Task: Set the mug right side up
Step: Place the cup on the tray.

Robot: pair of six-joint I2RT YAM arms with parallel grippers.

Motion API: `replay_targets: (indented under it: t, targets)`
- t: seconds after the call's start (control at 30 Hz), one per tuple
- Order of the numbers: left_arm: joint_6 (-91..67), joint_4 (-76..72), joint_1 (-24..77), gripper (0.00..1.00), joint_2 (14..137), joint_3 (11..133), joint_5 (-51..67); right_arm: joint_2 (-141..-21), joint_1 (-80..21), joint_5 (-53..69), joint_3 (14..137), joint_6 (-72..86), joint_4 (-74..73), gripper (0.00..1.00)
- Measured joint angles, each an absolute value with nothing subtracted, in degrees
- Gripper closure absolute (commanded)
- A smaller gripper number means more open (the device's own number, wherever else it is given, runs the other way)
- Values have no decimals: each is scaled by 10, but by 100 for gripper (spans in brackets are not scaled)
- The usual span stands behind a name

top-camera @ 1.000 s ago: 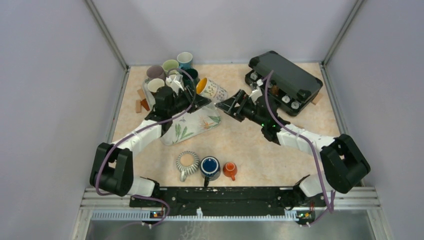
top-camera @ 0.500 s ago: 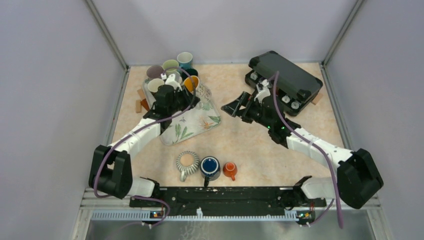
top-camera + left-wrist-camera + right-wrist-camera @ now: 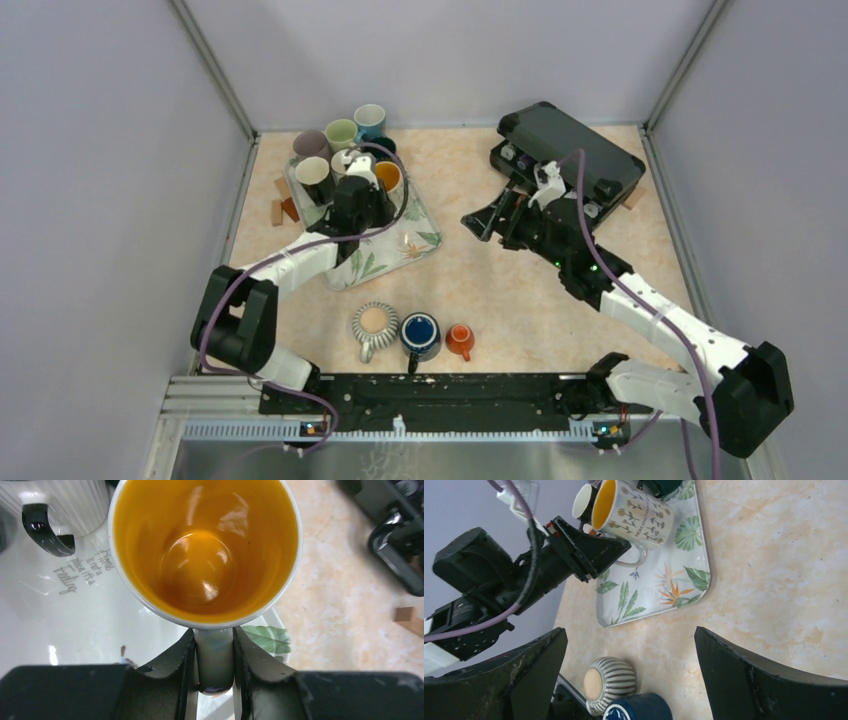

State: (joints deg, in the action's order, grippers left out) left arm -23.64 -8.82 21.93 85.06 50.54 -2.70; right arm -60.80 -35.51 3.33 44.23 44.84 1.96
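The mug (image 3: 388,177) is white with a small flower print and an orange inside. Its mouth faces up over the leaf-patterned tray (image 3: 402,250). My left gripper (image 3: 368,200) is shut on its handle; in the left wrist view both fingers (image 3: 182,660) clamp the handle below the mug (image 3: 205,545). I cannot tell whether its base touches the tray (image 3: 75,605). My right gripper (image 3: 482,222) hangs open and empty to the right, apart from the tray. Between its wide jaws, the right gripper (image 3: 629,632) looks back at the mug (image 3: 634,512) and tray (image 3: 664,580).
Several other mugs (image 3: 340,133) crowd the tray's back left. A striped mug (image 3: 374,322), a blue mug (image 3: 420,333) and a small orange cup (image 3: 460,340) stand near the front. A black case (image 3: 570,160) lies back right. Wooden blocks (image 3: 282,208) lie by the left wall.
My left gripper has carried the mug down and left over the tray, turning it from lying sideways to mouth up. The right gripper has opened fully and pulled away to the right.
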Motion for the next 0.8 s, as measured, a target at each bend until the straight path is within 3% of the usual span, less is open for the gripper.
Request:
replay_targets:
  t: [0.8]
  targets:
    - [-165,-40,249,99,984,606,-133,-549,-355,10,420,423,-44,1]
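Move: The mug I hold by its handle in my left hand is bound for the free tray spot roughly 8 cm ahead, 3 cm to the right and 9 cm below this hand. The dark green mug stands about 13 cm ahead and 1 cm left, the cream mug 10 cm ahead and 8 cm left, both centred some 5 cm lower. From my empty right hand the spot is about 10 cm ahead, 19 cm left and 20 cm down. Keeping my pinch on the handle, I lower the mug with my left hand about 4 cm towards the tray, mostly at the start, then ease it some 3 cm forward towards the dark green mug, rolling the wrist about 15 degrees so its left side rises. My right hand, still open and empty, draws away to the right and back by 2 to 3 cm. ##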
